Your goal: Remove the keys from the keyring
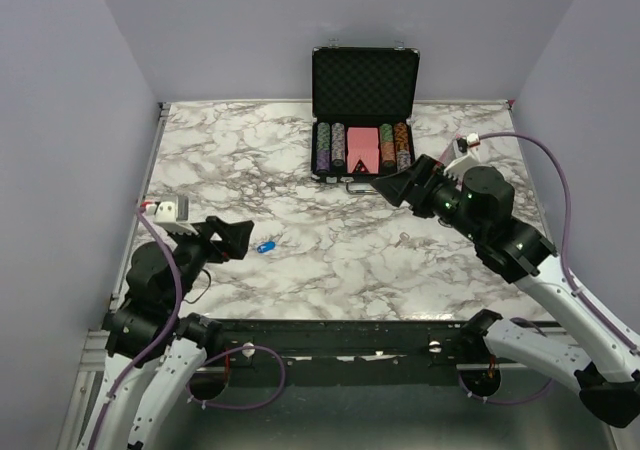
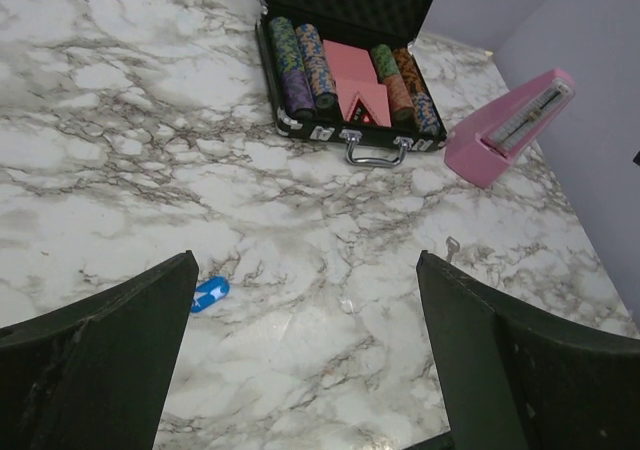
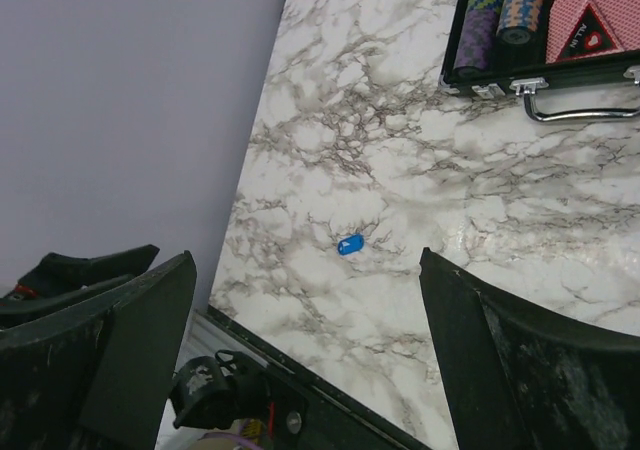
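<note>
The keyring's tag, a tiny bright blue oval piece (image 1: pixel 265 247), lies flat on the marble table (image 1: pixel 300 150) near its front left. My left gripper (image 1: pixel 247 240) hovers just left of it, open; in the left wrist view the blue piece (image 2: pixel 210 294) sits beside the left finger (image 2: pixel 120 350), and nothing lies in the left gripper (image 2: pixel 305 262). A tiny silvery metal piece (image 2: pixel 452 245), a key as far as I can tell, lies apart at mid-table (image 1: pixel 403 238). My right gripper (image 1: pixel 395 178) hangs open, high over the table; its view shows the blue piece (image 3: pixel 349 244) far below.
An open black chip case (image 1: pixel 363 80) with rows of chips and pink cards stands at the back centre, its silver handle (image 2: pixel 376 151) facing forward. A pink wedge-shaped object (image 2: pixel 510 125) stands right of it. Grey walls close in on both sides.
</note>
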`<state>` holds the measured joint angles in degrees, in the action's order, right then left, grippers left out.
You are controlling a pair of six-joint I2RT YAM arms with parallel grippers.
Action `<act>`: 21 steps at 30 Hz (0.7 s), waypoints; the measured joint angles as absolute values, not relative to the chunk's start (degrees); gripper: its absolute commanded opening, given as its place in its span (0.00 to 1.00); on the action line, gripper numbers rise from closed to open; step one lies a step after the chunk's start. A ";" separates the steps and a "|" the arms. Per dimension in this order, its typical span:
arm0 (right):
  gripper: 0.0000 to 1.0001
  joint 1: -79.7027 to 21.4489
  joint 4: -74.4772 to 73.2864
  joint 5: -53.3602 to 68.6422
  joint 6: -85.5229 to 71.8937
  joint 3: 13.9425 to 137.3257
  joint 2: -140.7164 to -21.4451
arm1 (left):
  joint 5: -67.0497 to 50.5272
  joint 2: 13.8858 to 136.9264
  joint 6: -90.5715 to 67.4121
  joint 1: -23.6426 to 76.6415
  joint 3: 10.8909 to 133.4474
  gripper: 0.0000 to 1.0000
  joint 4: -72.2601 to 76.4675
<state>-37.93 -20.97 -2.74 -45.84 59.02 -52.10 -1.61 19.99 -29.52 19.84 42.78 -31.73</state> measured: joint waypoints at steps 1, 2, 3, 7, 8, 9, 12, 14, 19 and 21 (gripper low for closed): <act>1.00 -37.93 -20.29 -2.92 -46.85 57.80 -51.00 | -0.91 18.04 -29.52 19.84 41.36 0.99 -31.42; 1.00 -37.93 -19.77 -3.11 -47.79 56.90 -50.09 | -0.03 15.59 -29.47 19.84 39.55 0.99 -30.74; 1.00 -37.93 -19.33 -3.18 -48.56 56.21 -49.34 | 0.49 14.17 -29.41 19.84 38.44 0.99 -30.39; 1.00 -37.93 -19.66 -3.62 -50.87 54.28 -46.41 | 2.15 8.38 -28.86 19.84 33.71 0.99 -29.91; 1.00 -37.93 -20.01 -3.86 -51.24 53.69 -45.32 | 2.26 8.03 -28.73 19.84 33.34 0.99 -29.98; 1.00 -37.93 -20.62 -4.25 -51.51 53.06 -44.12 | 2.46 7.38 -28.60 19.84 32.86 0.99 -30.04; 1.00 -37.93 -24.36 -6.20 -52.40 51.79 -40.18 | 3.31 5.91 -28.45 19.84 31.75 0.99 -30.52; 1.00 -37.93 -27.83 -7.79 -52.69 51.62 -38.41 | 4.05 5.08 -28.36 19.84 31.14 0.99 -30.81; 1.00 -37.93 -37.65 -11.92 -54.35 50.59 -35.59 | 4.78 4.95 -27.83 19.84 30.65 0.99 -31.05; 1.00 -37.93 -40.95 -13.28 -55.42 49.63 -34.63 | 4.84 5.10 -27.59 19.84 30.50 0.99 -31.05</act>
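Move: The blue keyring tag lies on the table about 12 cm ahead of the left hand, 3 cm to its left and 27 cm below. From the right hand, the same tag is roughly 6 cm ahead and 28 cm to the left, some 31 cm down. A loose key lies about 8 cm ahead and 10 cm to the right of the right hand, at that same depth. The case is about 35 cm straight ahead of it. The tag and key are left lying untouched while both empty, wide-open hands draw in. The right hand swings right and back, then sinks as well, about 8 cm right, 5 back and 7 down, turning clockwise and tipping its fingers down slightly over 10 degrees each. The left hand sinks some 4 cm beside the tag, easing slightly left and slowing to a stop. ##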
